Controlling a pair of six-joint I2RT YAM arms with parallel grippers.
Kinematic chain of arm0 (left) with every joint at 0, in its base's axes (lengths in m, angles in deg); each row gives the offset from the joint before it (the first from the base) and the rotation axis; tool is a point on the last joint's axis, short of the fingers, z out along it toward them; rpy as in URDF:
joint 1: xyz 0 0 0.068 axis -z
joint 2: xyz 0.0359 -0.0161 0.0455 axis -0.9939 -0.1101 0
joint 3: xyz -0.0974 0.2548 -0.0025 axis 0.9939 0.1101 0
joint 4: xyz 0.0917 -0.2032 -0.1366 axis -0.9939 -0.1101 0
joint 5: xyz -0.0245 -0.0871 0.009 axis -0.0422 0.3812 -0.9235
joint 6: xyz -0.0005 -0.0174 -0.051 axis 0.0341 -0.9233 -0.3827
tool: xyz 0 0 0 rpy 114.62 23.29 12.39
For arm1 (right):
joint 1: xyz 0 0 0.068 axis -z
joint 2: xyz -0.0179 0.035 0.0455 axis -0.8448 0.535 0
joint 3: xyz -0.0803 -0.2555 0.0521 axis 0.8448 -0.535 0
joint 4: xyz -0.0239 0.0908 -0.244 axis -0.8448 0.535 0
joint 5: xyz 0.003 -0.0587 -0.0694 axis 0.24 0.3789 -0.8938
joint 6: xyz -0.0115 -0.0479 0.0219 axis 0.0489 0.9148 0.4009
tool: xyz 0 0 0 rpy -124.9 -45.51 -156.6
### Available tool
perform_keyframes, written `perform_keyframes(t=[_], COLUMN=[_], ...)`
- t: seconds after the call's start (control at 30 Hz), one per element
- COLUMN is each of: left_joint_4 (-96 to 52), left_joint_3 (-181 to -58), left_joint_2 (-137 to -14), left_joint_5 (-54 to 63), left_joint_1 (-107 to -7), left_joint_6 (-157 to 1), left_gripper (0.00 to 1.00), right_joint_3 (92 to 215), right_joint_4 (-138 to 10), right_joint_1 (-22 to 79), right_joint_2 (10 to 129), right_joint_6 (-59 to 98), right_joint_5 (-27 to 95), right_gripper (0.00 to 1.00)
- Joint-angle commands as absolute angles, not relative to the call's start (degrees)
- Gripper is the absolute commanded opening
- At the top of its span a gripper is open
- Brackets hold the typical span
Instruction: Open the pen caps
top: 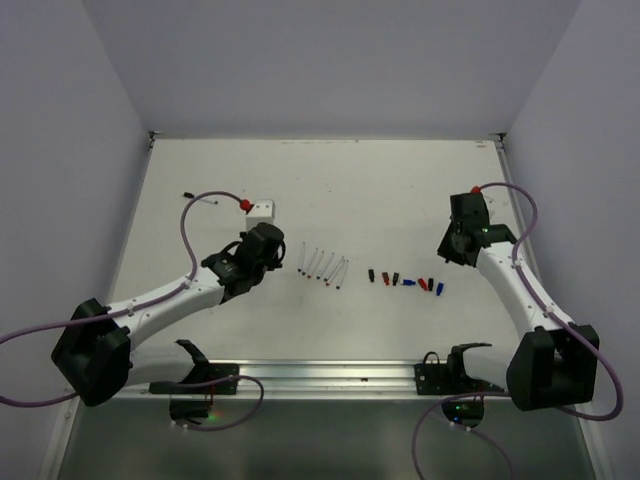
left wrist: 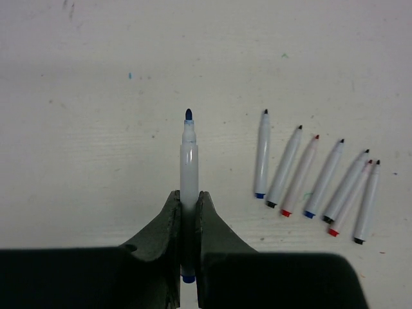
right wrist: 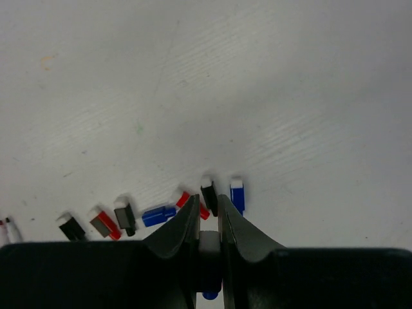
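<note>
My left gripper [left wrist: 188,196] is shut on the lower barrel of a white pen [left wrist: 188,154], whose bare blue tip points away from me over the table. To its right, several uncapped pens [left wrist: 315,180] lie in a slanted row, also visible in the top view as pens [top: 322,265]. My right gripper [right wrist: 207,201] is shut on a blue pen cap [right wrist: 209,248] with a white open end, held just above the table. Several loose pen caps lie in a line in front of it: a blue one [right wrist: 237,195], a black one [right wrist: 208,196], and a red one [right wrist: 104,223].
A small white box [top: 260,208] with a red connector is mounted on the left arm's wrist. Purple cables [top: 190,215] loop from both arms. A metal rail [top: 320,375] runs along the near edge. White walls enclose the table on three sides.
</note>
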State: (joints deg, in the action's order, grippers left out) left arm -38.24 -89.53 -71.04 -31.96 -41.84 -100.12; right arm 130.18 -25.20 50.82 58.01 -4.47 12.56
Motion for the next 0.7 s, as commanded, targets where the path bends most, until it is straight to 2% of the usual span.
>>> perform_keyframes(t=[0.0, 0.43, 0.67], left_joint_4=[-34.74, -25.05, -22.68], left_joint_3=[-86.13, -81.10, -81.45], left_joint_2=[-68.31, -70.41, -72.26], left_joint_5=[-39.66, -31.93, -28.85], left_joint_1=[-43.42, -49.22, -50.37], left_joint_6=[-99.77, -100.29, -99.50], left_gripper=[0.00, 0.00, 0.00], right_joint_3=[126.51, 123.50, 118.85], right_joint_4=[-22.35, -21.82, -25.68], right_joint_1=[52.29, 55.28, 55.63], right_joint_2=[56.83, 61.84, 63.94], right_joint_6=[-3.87, -8.53, -11.34], right_joint_5=[9.40, 5.97, 10.36], right_gripper=[0.00, 0.00, 0.00])
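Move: The right hand holds the blue cap some 12 cm over the table; its spot is bare table about 6 cm back and 4 cm right. The last blue cap lies 5 cm back and straight below, the black cap 4 cm back and 3 cm left. The left hand, holding the uncapped blue pen, has its bare spot about 4 cm left, 2 ahead and 11 below. The nearest loose pen lies 9 cm right and 5 ahead. Down, back and slightly right goes the right hand, about 10 cm in all, bringing the pinched blue cap towards the bare table just right of the cap row while its fingers tip some 15 degrees steeper and turn a little clockwise. The left hand swings about 4 cm left, away from the loose pens, then mostly sinks, ending 3 cm lower with the blue pen still gripped. ##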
